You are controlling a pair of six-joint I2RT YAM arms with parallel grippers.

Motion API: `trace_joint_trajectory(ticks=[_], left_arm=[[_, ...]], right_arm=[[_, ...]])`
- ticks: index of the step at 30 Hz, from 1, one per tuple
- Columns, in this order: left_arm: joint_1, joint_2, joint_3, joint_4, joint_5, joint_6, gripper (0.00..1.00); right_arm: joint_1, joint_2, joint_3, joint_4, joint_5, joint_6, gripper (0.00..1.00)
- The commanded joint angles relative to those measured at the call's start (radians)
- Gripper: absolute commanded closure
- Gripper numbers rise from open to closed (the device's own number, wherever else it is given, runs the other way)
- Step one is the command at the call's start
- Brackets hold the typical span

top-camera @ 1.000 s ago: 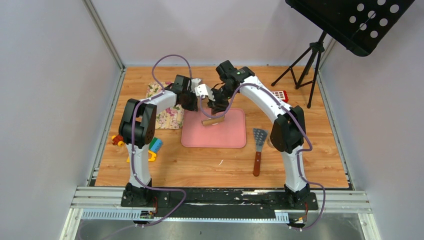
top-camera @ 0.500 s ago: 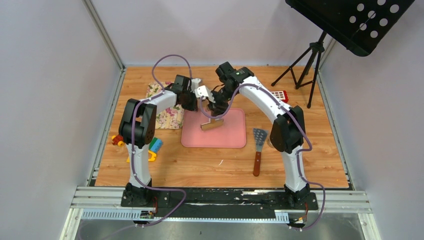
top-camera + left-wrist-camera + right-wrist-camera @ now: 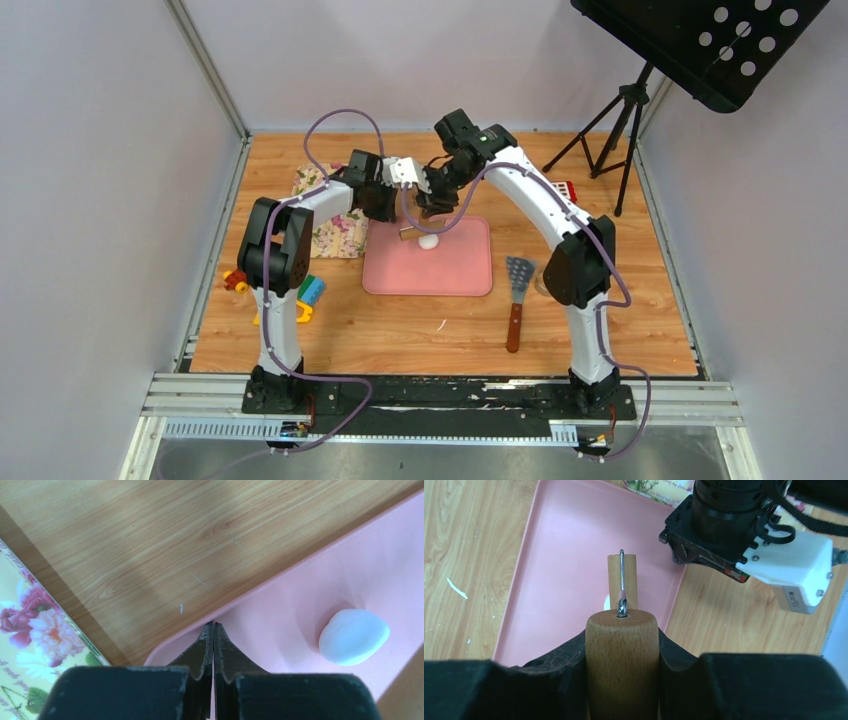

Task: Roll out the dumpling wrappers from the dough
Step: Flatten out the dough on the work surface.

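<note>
The dough is a small white lump, slightly flattened, on the pink mat; it also shows in the left wrist view. My right gripper is shut on the wooden handle of a rolling pin, whose roller hangs over the mat just behind the dough. My left gripper is shut with nothing in it, its tips at the mat's back-left corner. The dumpling wrappers are out of view.
A floral cloth lies left of the mat. A spatula lies to the mat's right, and toy bricks sit at the left. A white scrap lies in front of the mat. A tripod stands at the back right.
The right gripper has lifted the rolling pin up and a little back, off the dough, which now lies uncovered. The left gripper has stayed at the mat's corner.
</note>
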Motion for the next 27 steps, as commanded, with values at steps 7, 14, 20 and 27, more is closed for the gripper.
trace_joint_trajectory(ticks=[7, 14, 20, 27], left_arm=[[-0.004, 0.000, -0.008, -0.009, -0.039, 0.018, 1.00], [-0.004, 0.000, -0.007, -0.009, -0.040, 0.018, 1.00], [-0.004, 0.002, -0.006, -0.008, -0.042, 0.018, 1.00], [-0.004, 0.003, -0.004, -0.010, -0.041, 0.018, 1.00]], right_arm=[[-0.009, 0.042, -0.040, 0.037, 0.007, -0.041, 1.00], [-0.010, 0.042, -0.095, 0.037, 0.001, -0.049, 1.00], [-0.009, 0.034, -0.100, 0.022, -0.028, -0.051, 1.00], [-0.011, -0.068, 0.014, -0.021, -0.127, -0.046, 1.00]])
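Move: The dough ball on the pink tray is about 3 cm ahead of the right hand, 1 cm to its left and some 15 cm below; this hand already holds the roller, raised over the dough. From the same hand, the tray's middle is level and 1 cm left, the flowered board about 10 cm ahead and 17 cm left, the spatula some 11 cm back and 14 cm right. From the left hand, the dough lies about 5 cm back and 6 cm right. Keeping its grip on the handle, the right hand lowers the roller by about 6 cm, first with a small nudge forward over the dough, then drawing back some 2.5 cm while still sinking, to the near side of the dough close to the tray, and begins to lift only at the very end. Its wrist tilts by about 8 degrees so that the roller end swings back towards the base, while the left hand holds still with its shut fingertips at the tray's far rim, near the left corner. ##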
